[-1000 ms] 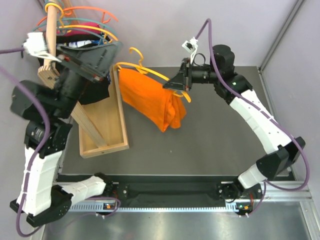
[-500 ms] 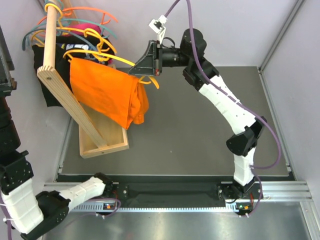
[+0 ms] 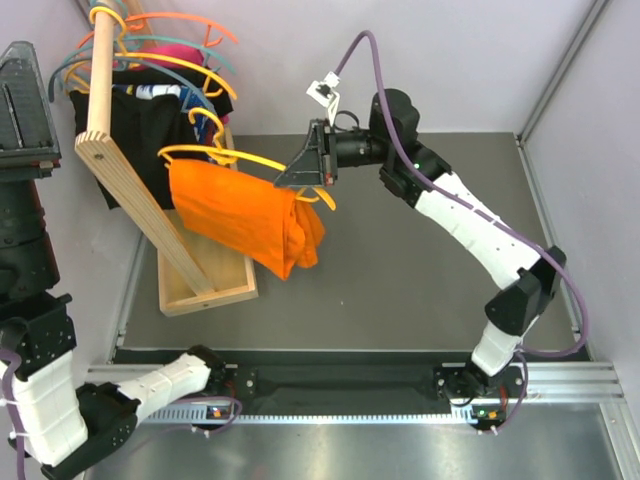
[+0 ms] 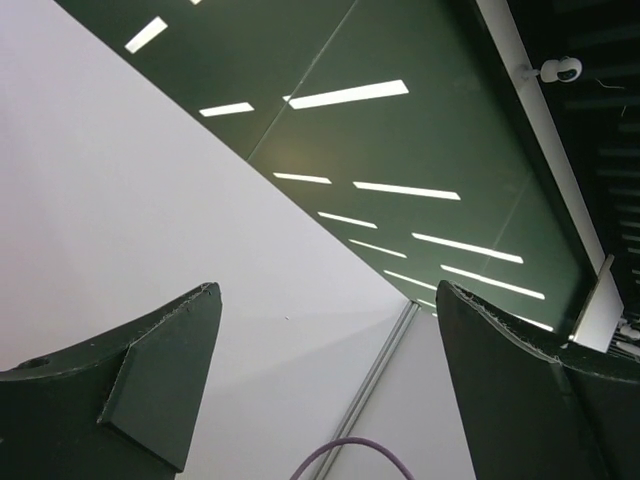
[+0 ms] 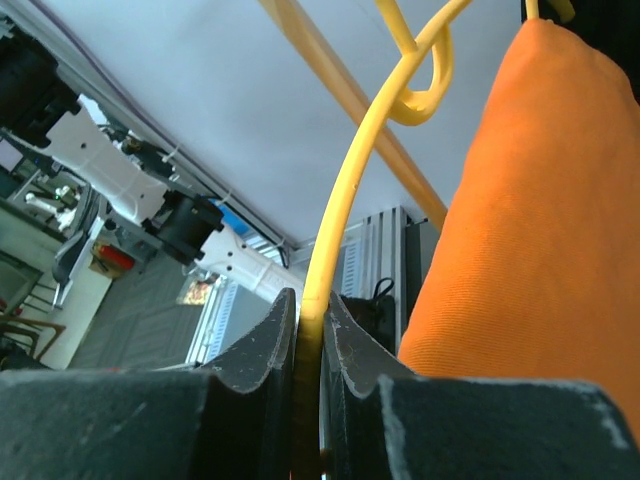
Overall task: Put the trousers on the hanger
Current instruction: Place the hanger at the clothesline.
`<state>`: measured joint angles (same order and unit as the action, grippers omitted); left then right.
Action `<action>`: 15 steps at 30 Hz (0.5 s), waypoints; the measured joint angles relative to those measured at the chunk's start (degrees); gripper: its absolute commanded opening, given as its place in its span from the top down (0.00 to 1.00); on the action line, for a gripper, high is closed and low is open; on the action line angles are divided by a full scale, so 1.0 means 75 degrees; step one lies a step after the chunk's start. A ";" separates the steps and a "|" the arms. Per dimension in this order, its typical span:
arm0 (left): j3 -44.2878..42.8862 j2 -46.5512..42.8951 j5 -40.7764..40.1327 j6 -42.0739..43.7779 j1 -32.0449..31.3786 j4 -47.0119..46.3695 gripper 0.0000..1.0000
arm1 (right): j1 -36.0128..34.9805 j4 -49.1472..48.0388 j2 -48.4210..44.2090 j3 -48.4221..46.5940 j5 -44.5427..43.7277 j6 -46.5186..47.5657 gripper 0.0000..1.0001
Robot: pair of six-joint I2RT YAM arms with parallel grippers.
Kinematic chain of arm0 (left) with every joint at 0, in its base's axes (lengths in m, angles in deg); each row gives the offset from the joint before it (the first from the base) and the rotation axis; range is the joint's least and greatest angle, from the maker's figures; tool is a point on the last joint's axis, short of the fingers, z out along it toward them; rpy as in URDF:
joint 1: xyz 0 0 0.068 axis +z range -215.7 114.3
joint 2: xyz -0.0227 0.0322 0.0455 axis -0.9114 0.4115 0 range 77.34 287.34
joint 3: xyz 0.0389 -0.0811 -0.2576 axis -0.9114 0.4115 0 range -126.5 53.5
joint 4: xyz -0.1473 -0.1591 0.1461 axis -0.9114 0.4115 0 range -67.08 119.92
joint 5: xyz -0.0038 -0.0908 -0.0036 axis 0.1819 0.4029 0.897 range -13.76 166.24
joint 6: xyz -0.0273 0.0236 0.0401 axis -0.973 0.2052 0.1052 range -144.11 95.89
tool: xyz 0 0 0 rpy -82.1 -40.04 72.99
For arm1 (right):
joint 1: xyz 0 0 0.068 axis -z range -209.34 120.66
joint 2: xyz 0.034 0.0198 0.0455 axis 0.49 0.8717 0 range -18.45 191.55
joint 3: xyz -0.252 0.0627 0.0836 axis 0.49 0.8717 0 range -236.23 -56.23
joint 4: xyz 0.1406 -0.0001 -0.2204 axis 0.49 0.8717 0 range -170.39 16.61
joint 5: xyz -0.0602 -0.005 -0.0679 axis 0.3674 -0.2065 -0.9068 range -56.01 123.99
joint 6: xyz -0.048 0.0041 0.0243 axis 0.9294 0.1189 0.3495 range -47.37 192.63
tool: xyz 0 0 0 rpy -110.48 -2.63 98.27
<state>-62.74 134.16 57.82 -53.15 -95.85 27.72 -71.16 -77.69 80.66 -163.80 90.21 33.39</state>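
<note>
The bright orange trousers (image 3: 245,215) hang folded over the lower bar of the yellow hanger (image 3: 255,160), held in the air just right of the wooden rack. My right gripper (image 3: 303,172) is shut on the hanger's right arm. In the right wrist view the yellow arm (image 5: 335,220) runs up from between the jaws of the right gripper (image 5: 312,300), with the trousers (image 5: 530,220) beside it. The hanger's hook (image 3: 205,125) curls toward the rack's garments. My left gripper (image 3: 28,100) is raised at the far left, and in its own view the left gripper (image 4: 325,290) is open and empty, facing the ceiling.
The rack's wooden pole (image 3: 100,70) carries coral and teal hangers (image 3: 185,25) and black garments (image 3: 150,120). A slanted beam (image 3: 150,215) runs down to the wooden base tray (image 3: 215,290). Grey walls close the table at the back and right.
The right arm carried the hanger and trousers left to the rack, then slightly back down and right. The left arm swung off the rack to the far left edge.
</note>
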 measured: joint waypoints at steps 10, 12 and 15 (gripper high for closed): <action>0.0000 0.0219 -0.0020 0.0032 0.0000 0.0020 0.08 | -0.0009 0.1026 -0.1349 0.0816 0.0125 0.0857 1.00; -0.0006 0.0306 -0.0020 0.0035 0.0000 0.0023 0.08 | -0.0009 0.1058 -0.1521 0.0924 0.0242 0.0892 1.00; -0.0029 0.0446 -0.0026 0.0032 0.0000 0.0038 0.09 | -0.0017 0.0889 -0.1562 0.0947 0.0463 0.0804 1.00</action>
<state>-62.96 137.50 57.62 -52.91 -95.85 28.00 -71.29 -71.02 68.94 -156.69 93.69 39.42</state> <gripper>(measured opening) 0.918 0.098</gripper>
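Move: The front end of the wooden clothesline rod is roughly 22 cm to the left of the right gripper, about 2 cm farther forward and some 12 cm higher. The held hanger's hook stands about 12 cm left of that gripper, 4 cm ahead and 7 cm above; the black clothes hang some 24 cm left, 12 cm ahead and 3 cm below. From the empty left gripper, the rod end lies about 12 cm ahead, 3 cm left and 18 cm below. Keep the right gripper shut on the right end of the yellow hanger and draw it back about 5 cm and some 4 cm to the right, away from the rod's front end, rising slightly at the end with a small wrist tilt. Meanwhile ease the open, empty left gripper about 3 cm forward and a little right, high over the rod's front end region. ##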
